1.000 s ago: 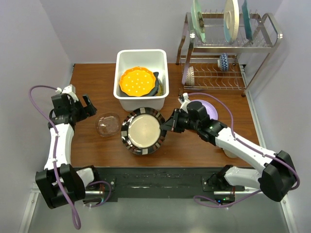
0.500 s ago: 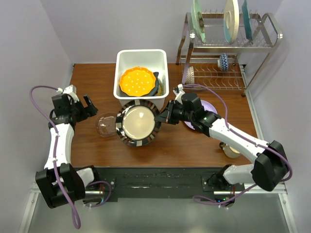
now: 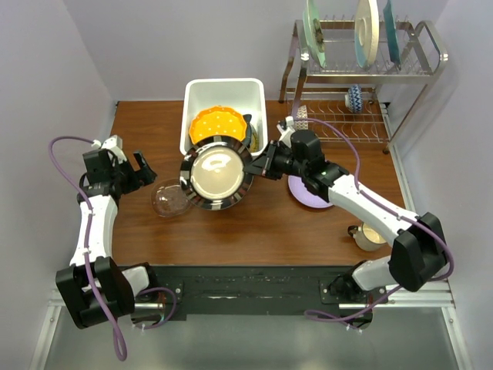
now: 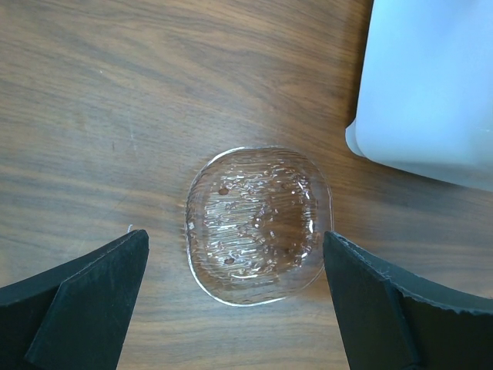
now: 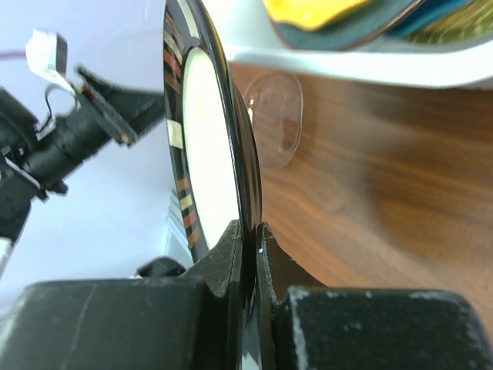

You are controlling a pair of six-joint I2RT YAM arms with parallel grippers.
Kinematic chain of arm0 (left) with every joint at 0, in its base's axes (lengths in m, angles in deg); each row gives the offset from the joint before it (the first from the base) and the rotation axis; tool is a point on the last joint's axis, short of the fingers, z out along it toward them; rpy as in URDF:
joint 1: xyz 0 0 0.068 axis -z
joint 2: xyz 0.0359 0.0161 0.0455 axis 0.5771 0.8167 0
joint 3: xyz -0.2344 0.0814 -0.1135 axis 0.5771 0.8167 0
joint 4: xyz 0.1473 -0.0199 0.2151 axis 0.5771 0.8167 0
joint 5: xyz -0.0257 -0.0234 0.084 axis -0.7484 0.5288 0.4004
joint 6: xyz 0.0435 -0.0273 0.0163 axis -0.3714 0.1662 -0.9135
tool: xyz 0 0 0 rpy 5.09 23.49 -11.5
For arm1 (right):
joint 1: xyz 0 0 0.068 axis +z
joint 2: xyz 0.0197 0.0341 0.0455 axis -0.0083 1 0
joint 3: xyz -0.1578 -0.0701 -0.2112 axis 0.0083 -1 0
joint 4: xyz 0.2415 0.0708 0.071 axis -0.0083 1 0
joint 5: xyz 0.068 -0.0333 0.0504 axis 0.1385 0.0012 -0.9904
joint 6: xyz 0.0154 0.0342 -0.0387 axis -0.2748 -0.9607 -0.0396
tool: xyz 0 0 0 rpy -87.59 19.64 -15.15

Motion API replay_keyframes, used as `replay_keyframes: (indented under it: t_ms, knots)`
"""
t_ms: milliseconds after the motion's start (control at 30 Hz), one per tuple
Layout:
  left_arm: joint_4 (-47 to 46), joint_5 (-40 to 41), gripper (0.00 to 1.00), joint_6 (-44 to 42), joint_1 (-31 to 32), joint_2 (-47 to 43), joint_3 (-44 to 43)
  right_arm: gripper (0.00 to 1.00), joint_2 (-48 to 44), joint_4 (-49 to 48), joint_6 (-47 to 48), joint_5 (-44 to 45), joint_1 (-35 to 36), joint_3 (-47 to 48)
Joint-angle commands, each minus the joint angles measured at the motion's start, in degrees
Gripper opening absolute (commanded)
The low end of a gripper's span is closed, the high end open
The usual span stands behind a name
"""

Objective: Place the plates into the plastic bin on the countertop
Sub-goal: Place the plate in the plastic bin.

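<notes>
My right gripper [image 3: 260,166] is shut on the rim of the black-rimmed striped plate [image 3: 216,173], holding it in the air over the near edge of the white plastic bin [image 3: 202,94]; the wrist view shows that plate [image 5: 208,139] edge-on between the fingers. The orange dotted plate [image 3: 216,122] lies in the bin on top of darker plates. A clear glass plate [image 3: 169,198] rests on the countertop [image 3: 254,231] left of the striped plate. My left gripper [image 3: 139,171] hangs open above the glass plate [image 4: 258,223]. A lilac plate [image 3: 312,193] lies under my right arm.
A metal wire dish rack [image 3: 362,77] stands at the back right with large plates upright on top and small cups on its lower shelf. A cream mug [image 3: 368,236] sits near the front right edge. A black rail [image 3: 254,281] runs along the near edge.
My right arm has lifted the striped plate off the countertop and carried it back toward the bin. The left arm has stayed in place, open.
</notes>
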Motion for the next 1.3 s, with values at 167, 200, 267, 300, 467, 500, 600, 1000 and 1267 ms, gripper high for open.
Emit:
replay_keyframes:
  t_ms: [167,200,267,300,467,500,600,1000,1267]
  knots:
    - [-2.2,-2.3,1.0,-0.5,-0.3,0.7,0.4,0.0,1.7,-15.4,-5.7,-4.7,-3.3,8.2]
    - [-2.1,-2.4,1.0,-0.5,-0.3,0.7,0.5,0.0,2.2,-15.7,-6.1,-4.7,-3.8,8.5]
    - [-2.2,-2.4,1.0,-0.5,-0.2,0.9,0.5,0.0,3.0,-16.6,-6.4,-4.7,-4.2,8.9]
    - [-2.1,-2.4,1.0,-0.5,-0.2,0.9,0.5,0.0,3.3,-17.7,-6.8,-4.6,-4.5,8.9]
    - [-2.1,-2.2,1.0,-0.6,0.0,1.5,0.5,0.0,6.3,-20.9,-8.6,-4.1,-5.8,9.9]
    - [-2.1,-2.4,1.0,-0.7,0.0,1.6,0.4,0.0,7.0,-22.1,-9.2,-4.0,-6.2,10.2]
    - [-2.1,-2.1,1.0,-0.7,0.1,1.6,0.5,0.0,9.9,-22.7,-9.8,-4.3,-6.9,12.7]
    - [-1.8,-1.7,1.0,-0.7,0.5,2.0,0.6,0.0,17.5,-22.7,-11.0,-2.6,-9.3,21.1]
    - [-1.8,-1.3,1.0,-0.6,1.0,2.0,0.5,0.0,22.7,-23.9,-13.4,-0.3,-10.8,24.8]
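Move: The right gripper already holds the black-rimmed plate by its right edge. The bin's middle lies about 25 cm ahead of this hand, 9 cm to its left and 17 cm below; in the bin, the orange plate sits some 22 cm ahead, 13 cm left, 15 cm down. On the table, 24 cm lower, the clear plate is level with the hand, 32 cm left, the purple plate 5 cm ahead, 25 cm right. From the left gripper, the bin is about 22 cm ahead, 26 cm right and 8 cm below. Keep the right fingers shut on the plate's rim and carry it straight forward about 15 cm, staying high so that it passes over the bin's front rim and comes above the orange plate. Turn the wrist some 10 degrees clockwise on the way and raise its left side a little; don't lower or let go yet. ##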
